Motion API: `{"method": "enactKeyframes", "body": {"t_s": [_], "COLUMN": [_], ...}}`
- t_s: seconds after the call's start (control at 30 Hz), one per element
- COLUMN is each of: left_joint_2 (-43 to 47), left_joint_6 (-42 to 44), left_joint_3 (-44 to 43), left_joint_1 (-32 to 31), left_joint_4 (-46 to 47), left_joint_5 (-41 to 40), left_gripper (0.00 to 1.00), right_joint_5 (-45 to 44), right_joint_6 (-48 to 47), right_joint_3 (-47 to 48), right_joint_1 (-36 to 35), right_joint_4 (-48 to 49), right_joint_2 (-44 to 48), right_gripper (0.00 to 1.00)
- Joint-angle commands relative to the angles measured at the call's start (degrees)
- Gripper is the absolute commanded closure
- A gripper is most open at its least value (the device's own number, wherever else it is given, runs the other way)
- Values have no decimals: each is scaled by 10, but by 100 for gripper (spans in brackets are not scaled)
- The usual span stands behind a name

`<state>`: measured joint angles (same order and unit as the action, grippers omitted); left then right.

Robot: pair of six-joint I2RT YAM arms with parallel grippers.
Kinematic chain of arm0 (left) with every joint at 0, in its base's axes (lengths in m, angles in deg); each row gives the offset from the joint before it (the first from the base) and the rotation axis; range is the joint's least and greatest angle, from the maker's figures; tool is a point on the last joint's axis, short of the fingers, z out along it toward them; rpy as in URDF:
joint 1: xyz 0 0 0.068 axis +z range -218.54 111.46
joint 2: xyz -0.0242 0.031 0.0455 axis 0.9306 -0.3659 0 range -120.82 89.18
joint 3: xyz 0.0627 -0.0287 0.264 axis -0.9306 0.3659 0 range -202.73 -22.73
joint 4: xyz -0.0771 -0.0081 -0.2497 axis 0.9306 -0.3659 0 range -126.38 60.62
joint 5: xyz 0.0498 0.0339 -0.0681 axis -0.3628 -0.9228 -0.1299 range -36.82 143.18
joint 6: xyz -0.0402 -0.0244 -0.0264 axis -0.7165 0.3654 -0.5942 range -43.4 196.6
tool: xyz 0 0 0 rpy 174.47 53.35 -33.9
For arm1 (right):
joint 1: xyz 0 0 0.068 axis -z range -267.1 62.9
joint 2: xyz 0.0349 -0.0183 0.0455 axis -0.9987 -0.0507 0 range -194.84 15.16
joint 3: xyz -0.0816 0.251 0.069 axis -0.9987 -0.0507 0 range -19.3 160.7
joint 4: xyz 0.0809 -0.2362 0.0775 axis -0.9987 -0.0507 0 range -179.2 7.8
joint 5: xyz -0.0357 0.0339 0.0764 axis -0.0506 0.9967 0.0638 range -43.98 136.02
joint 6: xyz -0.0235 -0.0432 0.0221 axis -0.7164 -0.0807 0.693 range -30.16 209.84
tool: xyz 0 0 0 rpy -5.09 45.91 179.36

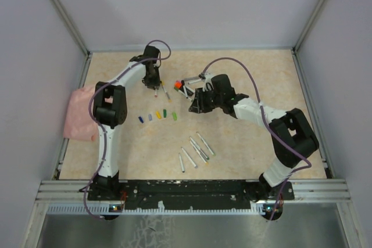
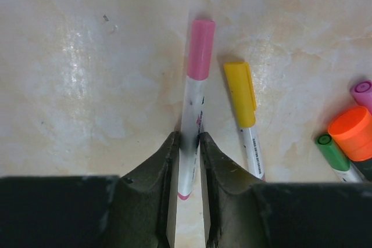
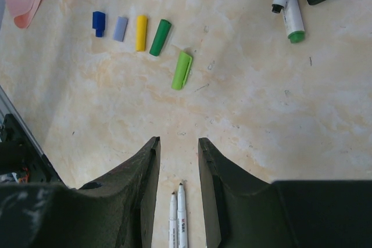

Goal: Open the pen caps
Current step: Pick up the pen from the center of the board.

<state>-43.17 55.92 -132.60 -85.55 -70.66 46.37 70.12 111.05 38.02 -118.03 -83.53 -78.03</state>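
Observation:
My left gripper (image 2: 188, 136) is shut on the white barrel of a pen whose pink cap (image 2: 200, 49) points away from me and is still on. A yellow-capped pen (image 2: 241, 94) lies just to its right. In the top view the left gripper (image 1: 156, 85) hangs at the far left-centre of the table. Several removed pen caps lie in a row: blue (image 3: 99, 23), lavender (image 3: 120, 28), yellow (image 3: 141, 32), dark green (image 3: 160, 37) and light green (image 3: 182, 70). My right gripper (image 3: 178, 140) is open above the table with nothing between its fingers. Two uncapped pens (image 3: 177, 219) lie on the table beneath it.
A pink cloth (image 1: 81, 111) lies at the table's left edge. More capped pens, green (image 2: 332, 150), orange (image 2: 351, 133) and purple (image 2: 363, 92), sit in a pile to the right of the left gripper. Several uncapped pens (image 1: 195, 150) lie near the front centre.

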Motion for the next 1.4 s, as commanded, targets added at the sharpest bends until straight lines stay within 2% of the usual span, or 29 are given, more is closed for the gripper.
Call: {"method": "enactKeyframes", "body": {"t_s": [0.0,0.17,0.37,0.4,0.5,0.67,0.8,0.93,1.07,1.13,1.23,1.37], "left_joint_2": [10,40,69,72,85,150,226,321,392,421,457,484], "left_joint_6": [34,89,125,126,125,124,124,114,83,48,-24,-143], "left_joint_3": [25,69,123,127,131,153,193,258,324,358,417,500], "left_joint_1": [-2,0,8,9,13,17,25,32,33,33,33,32], "left_joint_4": [-24,-16,16,18,23,53,95,176,284,343,460,661], "left_joint_5": [-51,-84,-44,-42,-36,-8,95,225,349,414,512,589], "left_gripper": [75,73,73,75,99,100,100,100,100,100,100,100], "right_joint_5": [3,6,20,24,38,78,90,64,11,-9,-9,-32], "right_joint_6": [2,2,9,10,18,62,101,124,155,160,166,208], "right_joint_3": [-3,-7,-11,-13,-20,-62,-83,-93,-135,-136,-116,-98], "right_joint_1": [4,4,4,4,4,4,4,4,4,4,4,3], "right_joint_4": [28,28,39,43,69,183,281,336,450,467,450,453], "right_joint_2": [9,15,26,30,44,105,156,193,228,233,227,212], "right_gripper": [67,67,67,67,67,67,67,66,47,44,43,43]}}
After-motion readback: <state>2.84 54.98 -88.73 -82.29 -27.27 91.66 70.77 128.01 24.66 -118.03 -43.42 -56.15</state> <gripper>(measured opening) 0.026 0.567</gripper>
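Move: The left fingers are low astride the pink-capped pen; its middle lies about 2 cm ahead of the hand point and about 1 cm below. The yellow-capped pen is some 4 cm to the right and 1 cm ahead, the orange-capped marker level and 11 cm right, the loose yellow cap 10 cm back and 1 cm right. From the right hand the pink-capped pen is roughly 9 cm ahead, 15 cm left, 10 cm below; the loose green cap 3 cm back, 7 cm left. Slide the left gripper low to its left and back, about 5 cm, away from the yellow-capped pen, then shut the fingers on the pink-capped pen's white barrel. Lift it about 20 cm while coming back and right, swinging the wrist some 60 degrees so the fingers point right and forward. Raise the right gripper about 20 cm to face it, tilting its fingers up and opening wider. ##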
